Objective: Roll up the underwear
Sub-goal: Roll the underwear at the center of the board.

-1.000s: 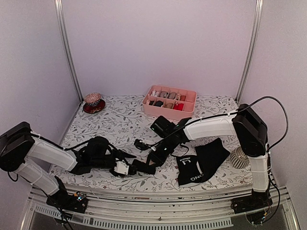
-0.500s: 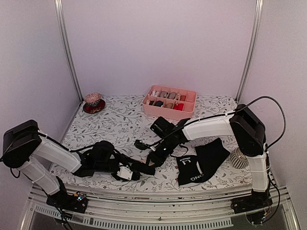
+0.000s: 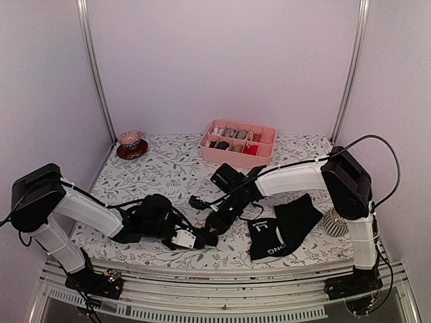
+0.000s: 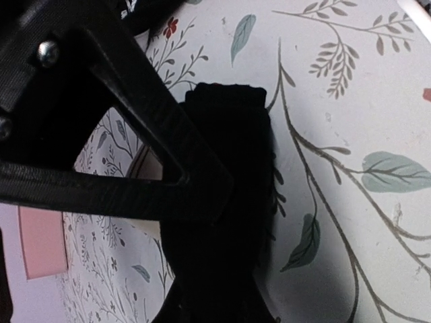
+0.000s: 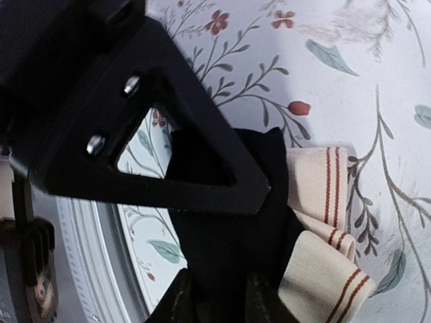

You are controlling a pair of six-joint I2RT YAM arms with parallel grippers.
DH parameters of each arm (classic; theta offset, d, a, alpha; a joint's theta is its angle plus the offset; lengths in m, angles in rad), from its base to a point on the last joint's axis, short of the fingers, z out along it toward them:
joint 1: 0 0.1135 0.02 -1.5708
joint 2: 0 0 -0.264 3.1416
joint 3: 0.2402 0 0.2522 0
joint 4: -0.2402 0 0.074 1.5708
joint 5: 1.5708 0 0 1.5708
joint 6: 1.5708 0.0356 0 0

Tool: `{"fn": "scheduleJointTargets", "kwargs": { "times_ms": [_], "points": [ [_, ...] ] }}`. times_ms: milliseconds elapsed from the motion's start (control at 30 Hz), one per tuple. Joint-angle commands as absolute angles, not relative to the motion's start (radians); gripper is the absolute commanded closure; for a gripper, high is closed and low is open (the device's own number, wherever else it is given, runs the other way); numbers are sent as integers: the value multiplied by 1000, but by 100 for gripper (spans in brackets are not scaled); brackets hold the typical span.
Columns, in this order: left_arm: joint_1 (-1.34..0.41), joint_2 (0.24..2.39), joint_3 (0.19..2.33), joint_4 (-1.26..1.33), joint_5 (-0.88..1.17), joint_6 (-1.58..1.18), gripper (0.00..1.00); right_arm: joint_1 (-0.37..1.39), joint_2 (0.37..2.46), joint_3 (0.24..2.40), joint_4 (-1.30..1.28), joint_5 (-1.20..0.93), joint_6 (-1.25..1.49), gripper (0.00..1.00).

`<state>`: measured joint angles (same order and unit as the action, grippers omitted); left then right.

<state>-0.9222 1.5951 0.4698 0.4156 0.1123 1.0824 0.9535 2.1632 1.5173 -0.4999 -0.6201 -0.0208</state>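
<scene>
The briefs with the beige waistband [image 3: 206,235] lie bunched into a small dark roll near the table's front middle. My left gripper [image 3: 195,237] comes at the roll from the left and is shut on its black fabric [image 4: 229,148]. My right gripper [image 3: 217,223] comes from the right and is opening around the same briefs, whose beige red-striped waistband [image 5: 316,195] is folded beside my fingers. The two grippers are nearly touching. The second briefs [image 3: 276,232], black with white letters, lie flat at the front right, apart from both grippers.
A pink divided tray [image 3: 232,159] with small fabric bundles stands at the back middle. A dark red dish [image 3: 130,149] with a round thing on it sits at the back left. A white ribbed object [image 3: 335,222] stands by the right arm's base.
My left gripper has slid right along the front of the table, closing up to the right gripper and the roll. The right arm has hardly moved.
</scene>
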Motion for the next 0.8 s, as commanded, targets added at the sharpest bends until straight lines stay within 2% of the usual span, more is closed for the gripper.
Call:
{"fn": "scheduleJointTargets", "kwargs": {
  "times_ms": [0, 200, 267, 467, 767],
  "points": [
    [-940, 1612, 521, 233, 135, 1065, 98, 945, 2166, 1528, -532, -531, -25, 61],
    [-937, 1637, 580, 104, 151, 1056, 99, 940, 2070, 1523, -511, -472, -20, 22],
    [-937, 1652, 596, 75, 154, 1054, 99, 937, 2041, 1520, -504, -441, -12, 14],
    [-934, 1674, 618, 48, 146, 1045, 99, 923, 1995, 1506, -502, -354, -6, 3],
    [-929, 1668, 633, 36, 156, 1022, 98, 917, 2058, 1468, -497, -420, -8, 0]
  ]
}}
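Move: The right fingertips are loosening on the right end of the rolled black underwear; the underwear's middle is about 2 cm left of them, 1 cm ahead and slightly below. Its cream waistband flap lies roughly 4 cm ahead, 2 cm left and 2 cm below. The folded black garment is about 18 cm to the right, level with the hand, and the plain black cloth some 29 cm right and 6 cm ahead. From the left gripper, shut on the left end, the underwear's middle is about 4 cm right and 1 cm ahead. Open the right gripper wide to let go of the underwear's right end, then lift it forward and up off the roll, about 5 cm each way, easing a little right with the wrist tilting some 15 degrees, and start sinking again at the end. Keep the left gripper pinched on the left end, carrying it about 1 cm to the right with a slight tip. ##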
